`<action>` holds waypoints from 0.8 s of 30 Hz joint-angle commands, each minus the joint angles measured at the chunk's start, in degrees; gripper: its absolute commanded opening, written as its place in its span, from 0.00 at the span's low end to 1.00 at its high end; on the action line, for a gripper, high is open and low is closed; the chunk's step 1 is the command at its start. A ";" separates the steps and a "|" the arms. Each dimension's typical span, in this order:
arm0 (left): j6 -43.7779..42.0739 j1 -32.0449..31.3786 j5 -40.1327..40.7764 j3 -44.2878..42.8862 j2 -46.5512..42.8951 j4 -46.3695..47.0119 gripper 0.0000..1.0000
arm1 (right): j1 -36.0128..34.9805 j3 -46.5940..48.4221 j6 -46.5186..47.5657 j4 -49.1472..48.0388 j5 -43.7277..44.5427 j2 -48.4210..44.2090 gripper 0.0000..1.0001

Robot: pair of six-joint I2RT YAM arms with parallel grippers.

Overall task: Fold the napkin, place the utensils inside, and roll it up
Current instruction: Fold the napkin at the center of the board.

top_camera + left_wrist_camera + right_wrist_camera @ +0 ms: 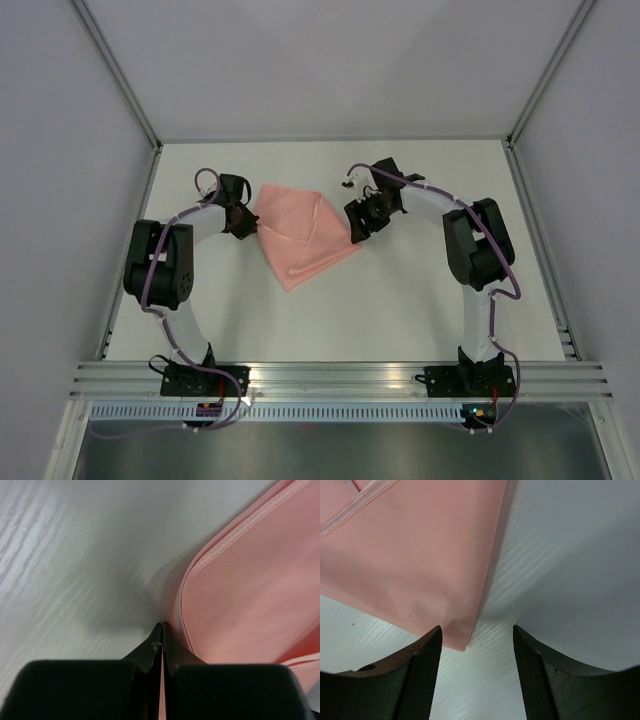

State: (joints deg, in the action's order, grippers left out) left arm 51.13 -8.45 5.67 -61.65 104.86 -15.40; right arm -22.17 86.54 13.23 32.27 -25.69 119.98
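Note:
The pale pink napkin (300, 235) lies partly folded on the white table, with a doubled layer and stitched hems showing (250, 595). At its left edge my left gripper (243, 222) is shut on the napkin; in the left wrist view the jaws (162, 625) meet with a sliver of pink cloth pinched between them. My right gripper (358, 228) hangs open over the napkin's right corner (410, 555), and that corner's tip sits just inside the left finger (476, 632), not touching it. No utensils are in view.
The white table (400, 310) is bounded by grey walls with aluminium posts at the sides and back. An aluminium rail (340, 375) runs along the near edge, where both arm bases are bolted.

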 commanded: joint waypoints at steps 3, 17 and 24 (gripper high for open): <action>-5.60 -2.36 -2.33 -6.90 5.96 -4.11 0.02 | -0.15 -1.81 0.65 1.92 -0.41 -2.99 0.65; -11.67 -10.09 -1.98 -27.20 17.66 -13.42 0.02 | 0.38 -10.42 1.00 3.41 -0.50 -15.47 0.66; -13.08 -11.94 -3.65 -31.95 21.35 -13.87 0.02 | 1.87 -15.87 2.32 3.68 1.78 -24.43 0.67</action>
State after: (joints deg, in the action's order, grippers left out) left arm 40.99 -19.77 3.75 -91.29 123.98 -26.79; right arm -21.12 72.58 14.66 35.05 -25.58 99.92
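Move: The folded napkin's middle lies about 12 cm to the right of the left hand, roughly 1 cm back and 1 cm lower, its left edge right at those closed fingertips. The napkin's far-left corner is some 12 cm ahead and 2 cm right of that hand, its near corner about 16 cm back and 8 cm right. From the right hand the napkin's middle is some 13 cm left and 2 cm back; its right corner sits about 2 cm back and 1 cm right, all roughly 2 cm lower. The napkin's left edge is pushed along the table by the left hand's shut fingertips, about 11 cm right and 6 cm forward, swinging ever more rightward while the wrist turns some 20 degrees clockwise and stays low. The right hand, fingers staying open, draws back by the napkin's right corner, then rises as it continues back and somewhat right. ##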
